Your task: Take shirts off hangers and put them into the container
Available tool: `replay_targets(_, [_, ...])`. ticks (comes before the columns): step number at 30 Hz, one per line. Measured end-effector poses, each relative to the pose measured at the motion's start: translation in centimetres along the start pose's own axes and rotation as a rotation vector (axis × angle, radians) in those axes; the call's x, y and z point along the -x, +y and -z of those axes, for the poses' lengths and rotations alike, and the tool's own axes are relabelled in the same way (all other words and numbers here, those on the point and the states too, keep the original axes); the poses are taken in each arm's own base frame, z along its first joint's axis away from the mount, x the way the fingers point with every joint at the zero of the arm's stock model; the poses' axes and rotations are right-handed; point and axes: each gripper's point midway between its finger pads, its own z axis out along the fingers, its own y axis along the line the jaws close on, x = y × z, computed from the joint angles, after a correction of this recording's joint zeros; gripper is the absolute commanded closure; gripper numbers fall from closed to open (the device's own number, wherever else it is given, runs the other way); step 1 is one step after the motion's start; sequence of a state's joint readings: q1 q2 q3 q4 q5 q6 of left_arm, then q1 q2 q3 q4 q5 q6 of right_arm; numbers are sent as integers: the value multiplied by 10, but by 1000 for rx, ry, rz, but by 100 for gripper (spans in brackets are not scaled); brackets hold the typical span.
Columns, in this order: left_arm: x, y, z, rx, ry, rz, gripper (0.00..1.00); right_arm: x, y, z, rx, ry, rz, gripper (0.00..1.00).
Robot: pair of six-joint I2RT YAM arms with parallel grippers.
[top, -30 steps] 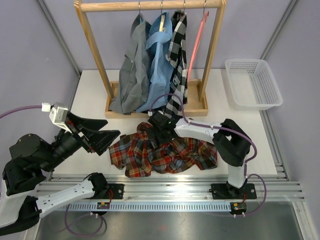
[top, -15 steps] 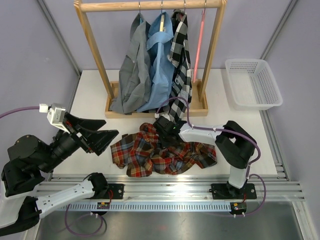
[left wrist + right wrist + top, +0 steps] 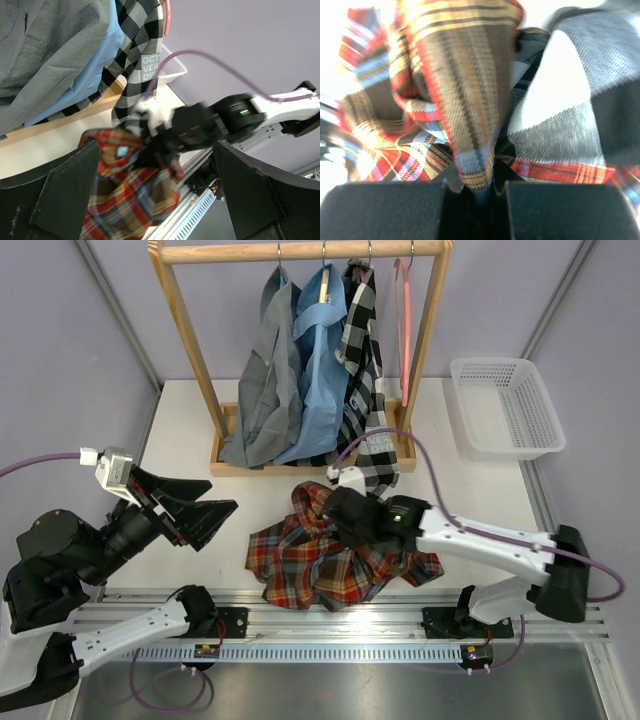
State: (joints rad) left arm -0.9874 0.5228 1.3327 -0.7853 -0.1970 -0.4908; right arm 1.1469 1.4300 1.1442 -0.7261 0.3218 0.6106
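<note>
The red-and-dark plaid shirt (image 3: 305, 562) lies bunched on the table in front of the rack. My right gripper (image 3: 347, 514) is shut on a raised fold of it; in the right wrist view that fold (image 3: 470, 100) is pinched between the jaws (image 3: 476, 187). Grey (image 3: 265, 390), light blue (image 3: 320, 380) and checked (image 3: 360, 360) shirts hang on hangers from the rack. A bare pink hanger (image 3: 404, 320) hangs at the rack's right end. The white container (image 3: 505, 405) stands at the far right. My left gripper (image 3: 226, 512) is open, left of the plaid shirt (image 3: 125, 200).
The wooden rack (image 3: 300, 252) with its base frame (image 3: 300, 465) stands across the back of the table. The checked shirt's hem (image 3: 378, 462) hangs over the base next to my right wrist. A purple cable (image 3: 440, 475) arcs above the right arm.
My right gripper has shut on the plaid shirt and swung to the right and nearer, bunching the cloth. The pink hanger has swung back to vertical. The left arm has stayed still.
</note>
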Motion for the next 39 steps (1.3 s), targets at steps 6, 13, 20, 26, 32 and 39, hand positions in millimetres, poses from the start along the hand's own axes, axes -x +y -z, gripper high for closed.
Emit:
replay_targets(6, [-2,1,0,5,9,-2,1,31,-43,83,-45,-192,-146,100])
replay_targets(13, [-4,2,1,12,23,-6,1,41,-109,147,-242,-315,-268,100])
replay_targets(20, [-2,1,-1,13,25,-6,1,97,-135,223,-242,-595,-557,100])
replay_targets(26, [-2,0,-3,15,30,-7,1,110,-158,250,-281,-727,-661,100])
replay_targets(32, [0,0,-2,15,27,-7,1,115,-162,252,-335,-747,-621,100])
replay_targets(39, [0,0,-2,15,26,-7,1,82,-125,189,-305,-446,-196,97])
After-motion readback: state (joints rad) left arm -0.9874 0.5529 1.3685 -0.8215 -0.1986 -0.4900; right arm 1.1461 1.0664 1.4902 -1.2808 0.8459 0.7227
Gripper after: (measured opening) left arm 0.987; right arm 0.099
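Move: The container I am carrying the red plaid shirt to lies about 34 cm ahead of my right hand, 43 cm to its right and 8 cm lower. The black-and-white checked shirt hangs some 22 cm ahead, 6 cm right and 13 cm up, its cuff bunched at my fingers. The empty pink hanger is about 25 cm ahead, 13 cm right and 25 cm up. From my left hand the container lies about 40 cm ahead, 62 cm right and 38 cm down. Keeping the red plaid shirt pinched, with the checked shirt's cuff caught in the same grip, I haul my right hand quickly up about 25 cm and some 20 cm right, turning clockwise about 45 degrees and tipping the fingers up. Then I double back, dropping some 7 cm and swinging about 5 cm left, with the wrist partly unwinding. ##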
